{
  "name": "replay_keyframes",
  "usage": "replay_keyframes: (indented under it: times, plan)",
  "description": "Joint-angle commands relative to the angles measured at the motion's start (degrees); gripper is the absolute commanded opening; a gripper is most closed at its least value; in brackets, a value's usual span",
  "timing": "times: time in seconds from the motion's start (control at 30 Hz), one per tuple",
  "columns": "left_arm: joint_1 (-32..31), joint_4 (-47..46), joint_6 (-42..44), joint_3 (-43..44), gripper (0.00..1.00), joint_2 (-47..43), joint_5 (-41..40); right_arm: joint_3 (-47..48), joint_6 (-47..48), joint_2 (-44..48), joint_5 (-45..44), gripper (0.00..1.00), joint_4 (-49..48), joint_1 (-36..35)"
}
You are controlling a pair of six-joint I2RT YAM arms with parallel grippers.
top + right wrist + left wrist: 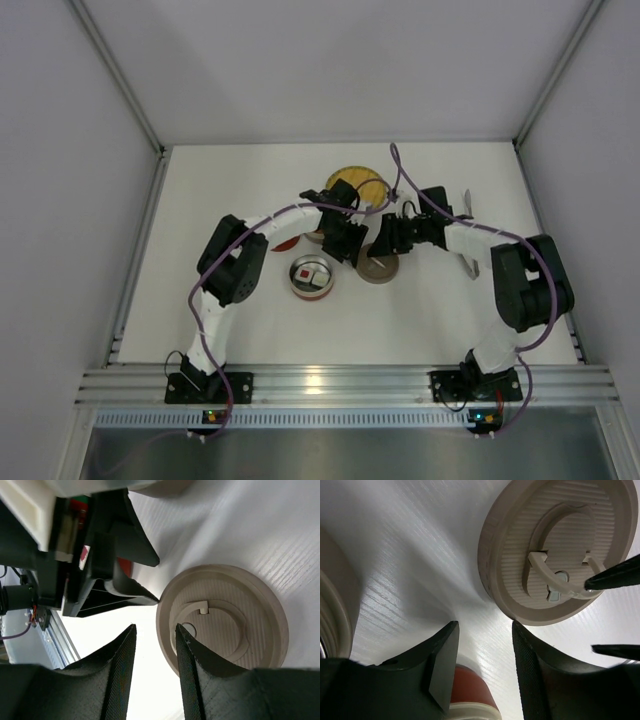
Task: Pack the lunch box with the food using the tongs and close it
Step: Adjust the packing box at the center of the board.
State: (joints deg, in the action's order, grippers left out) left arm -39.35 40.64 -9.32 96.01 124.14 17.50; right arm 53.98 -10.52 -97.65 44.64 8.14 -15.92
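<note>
The round metal lunch box (296, 290) sits left of centre with the food (305, 274) inside: a red-topped cube and a white cube. Its beige round lid (378, 270) lies right side up just to the right, also seen in the left wrist view (520, 540) and the right wrist view (260, 625). My left gripper (345, 243) (485, 625) is open over bare table beside the lid. My right gripper (385, 245) (154, 627) is slightly open, loosely straddling the lid's rim. The silver tongs (467, 203) lie at the right, partly under the right arm.
A yellow woven plate (360, 183) lies behind both grippers. A red round piece with a cream rim (285, 243) (467, 692) sits under the left arm. The two grippers are close together over the lid. White walls enclose the table.
</note>
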Motion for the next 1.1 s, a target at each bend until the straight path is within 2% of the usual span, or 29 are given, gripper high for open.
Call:
replay_keyframes:
  times: [0.0,0.17,0.27,0.3,0.53,0.6,0.67,0.73,0.83,0.87,0.9,0.93,1.07]
  plan:
    - [0.50,-3.72,-0.35,-2.75,0.52,-3.63,0.34,1.13,1.47,4.13,0.97,0.38,-0.67,-0.69]
    - [1.21,-5.57,-0.35,-4.51,0.55,-7.15,1.92,2.01,2.79,4.92,0.18,0.38,1.44,-0.51]
    - [1.65,-8.38,-0.35,-7.06,0.60,-10.31,3.15,2.36,3.67,5.18,0.79,0.39,2.92,-0.07]
    - [1.65,-9.00,-0.08,-7.76,0.69,-11.28,3.33,2.97,4.36,5.18,1.58,0.40,3.72,0.27]
    - [1.74,-16.55,4.57,-15.32,0.72,-22.07,7.37,6.67,13.32,6.85,3.79,0.51,14.44,2.65]
    - [1.74,-17.53,8.25,-17.08,0.72,-24.02,8.51,7.28,14.65,8.43,3.61,0.54,17.24,4.14]
    - [1.74,-16.48,15.78,-17.95,0.72,-26.57,10.36,7.72,16.93,9.92,3.61,0.57,19.27,5.46]
    - [1.74,-16.38,20.90,-20.67,0.72,-29.46,11.24,8.51,19.21,10.98,4.22,0.63,22.61,7.48]
    - [1.65,-13.14,34.16,-21.39,0.74,-31.41,14.57,9.13,21.24,12.91,6.15,0.74,26.21,10.90]
    - [1.65,-10.96,44.11,-20.87,0.74,-31.24,15.71,9.30,21.77,13.96,6.59,0.77,27.09,12.83]
    - [1.65,-5.02,49.87,-18.77,0.73,-30.45,16.51,9.74,22.82,14.41,7.38,0.78,28.06,14.06]
    - [1.65,-3.39,57.58,-17.71,0.73,-29.84,16.69,10.01,23.70,15.37,8.08,0.79,30.33,15.21]
    - [1.65,4.52,69.77,-10.15,0.72,-25.53,20.80,10.89,28.88,17.66,13.09,0.84,38.16,24.95]
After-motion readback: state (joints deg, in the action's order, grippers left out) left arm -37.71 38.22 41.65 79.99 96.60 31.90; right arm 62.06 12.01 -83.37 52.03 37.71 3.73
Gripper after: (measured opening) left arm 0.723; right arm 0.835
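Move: The red box with the two rice pieces stands about 9 cm to the left hand's left and 4 cm back, its middle a centimetre or two below the fingertips. The brown lid, its handle raised, lies level with that hand, about 7 cm to its right; the silver box is 9 cm ahead and 7 cm left. From the right hand the brown lid is almost straight below, 5 cm down and 1 cm right. The brown lid is left alone by both hands: the left fingers come free of its near rim, ease slightly left, then rise about 12 cm, drifting back and left over the gap beside the red box while opening wider and twisting some 45 degrees clockwise. The right hand lifts off above the handle, then sweeps 11 cm right and 9 cm up, fingers spreading wide. ##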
